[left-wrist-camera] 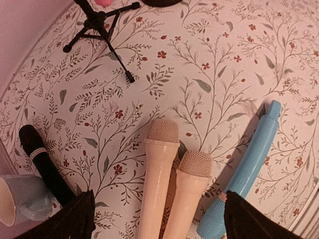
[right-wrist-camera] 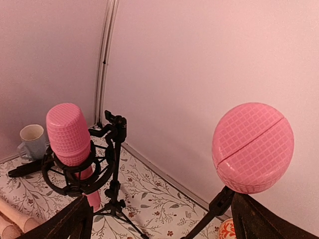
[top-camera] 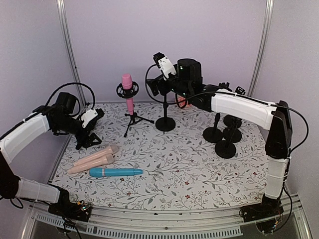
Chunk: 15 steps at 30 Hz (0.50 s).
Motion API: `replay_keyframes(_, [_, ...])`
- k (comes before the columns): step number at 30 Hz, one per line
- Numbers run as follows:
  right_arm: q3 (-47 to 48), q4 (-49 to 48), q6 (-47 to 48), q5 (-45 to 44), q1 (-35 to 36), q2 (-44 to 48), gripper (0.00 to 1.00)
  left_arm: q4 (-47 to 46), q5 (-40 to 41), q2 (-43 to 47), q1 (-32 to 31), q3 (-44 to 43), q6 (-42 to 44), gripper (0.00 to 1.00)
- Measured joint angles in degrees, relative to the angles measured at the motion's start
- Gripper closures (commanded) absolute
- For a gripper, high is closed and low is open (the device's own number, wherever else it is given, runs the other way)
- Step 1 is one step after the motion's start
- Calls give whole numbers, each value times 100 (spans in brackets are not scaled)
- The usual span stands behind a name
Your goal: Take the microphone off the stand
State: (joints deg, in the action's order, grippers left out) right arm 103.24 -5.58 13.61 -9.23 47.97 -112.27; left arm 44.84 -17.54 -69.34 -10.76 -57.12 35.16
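A pink microphone [top-camera: 127, 89] stands upright in a black ring mount on a tripod stand [top-camera: 133, 119] at the back; the right wrist view shows it at the left [right-wrist-camera: 70, 133]. A second microphone with a round pink head [right-wrist-camera: 252, 147] sits on a black stand arm just above my right gripper's right finger [right-wrist-camera: 271, 219]. My right gripper [top-camera: 159, 79] [right-wrist-camera: 162, 226] is open and empty, held high between the two. My left gripper [top-camera: 88, 133] [left-wrist-camera: 162, 221] is open and empty above two beige microphones [left-wrist-camera: 172, 184] lying on the table.
A blue microphone [top-camera: 115, 172] [left-wrist-camera: 249, 169] lies beside the beige ones [top-camera: 93, 158]. A black microphone [left-wrist-camera: 42, 162] and a cup [left-wrist-camera: 20, 199] sit at the far left. A round-base stand [top-camera: 165, 123] is at centre back. Several more black stands [top-camera: 225, 135] are on the right.
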Motion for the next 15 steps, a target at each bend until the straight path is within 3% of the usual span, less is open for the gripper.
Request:
replay_keyframes(8, [219, -149, 555, -667, -2, -529, 4, 0, 0, 120, 0, 2, -7, 9])
replay_keyframes(15, [-896, -562, 457, -852, -2, -92, 5, -4, -4, 129, 0, 17, -2, 9])
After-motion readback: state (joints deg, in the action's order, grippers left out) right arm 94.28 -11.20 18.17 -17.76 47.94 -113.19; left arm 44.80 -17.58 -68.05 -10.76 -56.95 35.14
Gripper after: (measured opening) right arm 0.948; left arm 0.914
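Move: The pink microphone on the tall stand is just beyond the open right gripper: its head is some 6 cm ahead, 3 cm to the right and 5 cm higher. A second pink microphone on the tripod stands about 14 cm left and 9 cm ahead of the gripper, some 16 cm lower; the red bowl lies roughly 25 cm ahead, 13 cm right, far below on the table. From the left hand, the tall stand's microphone is about 20 cm ahead, 29 cm right and 24 cm higher. Lower the right gripper about 6 cm in front of the tall stand, so that it sinks further below the pink microphone's head. Ease it forward 2–3 cm at first, then draw slightly back and some 2 cm to the right, swinging the fingers clockwise and dipping the hand's left side, each by under 10 degrees. Keep the fingers wide open and touch nothing yet. ##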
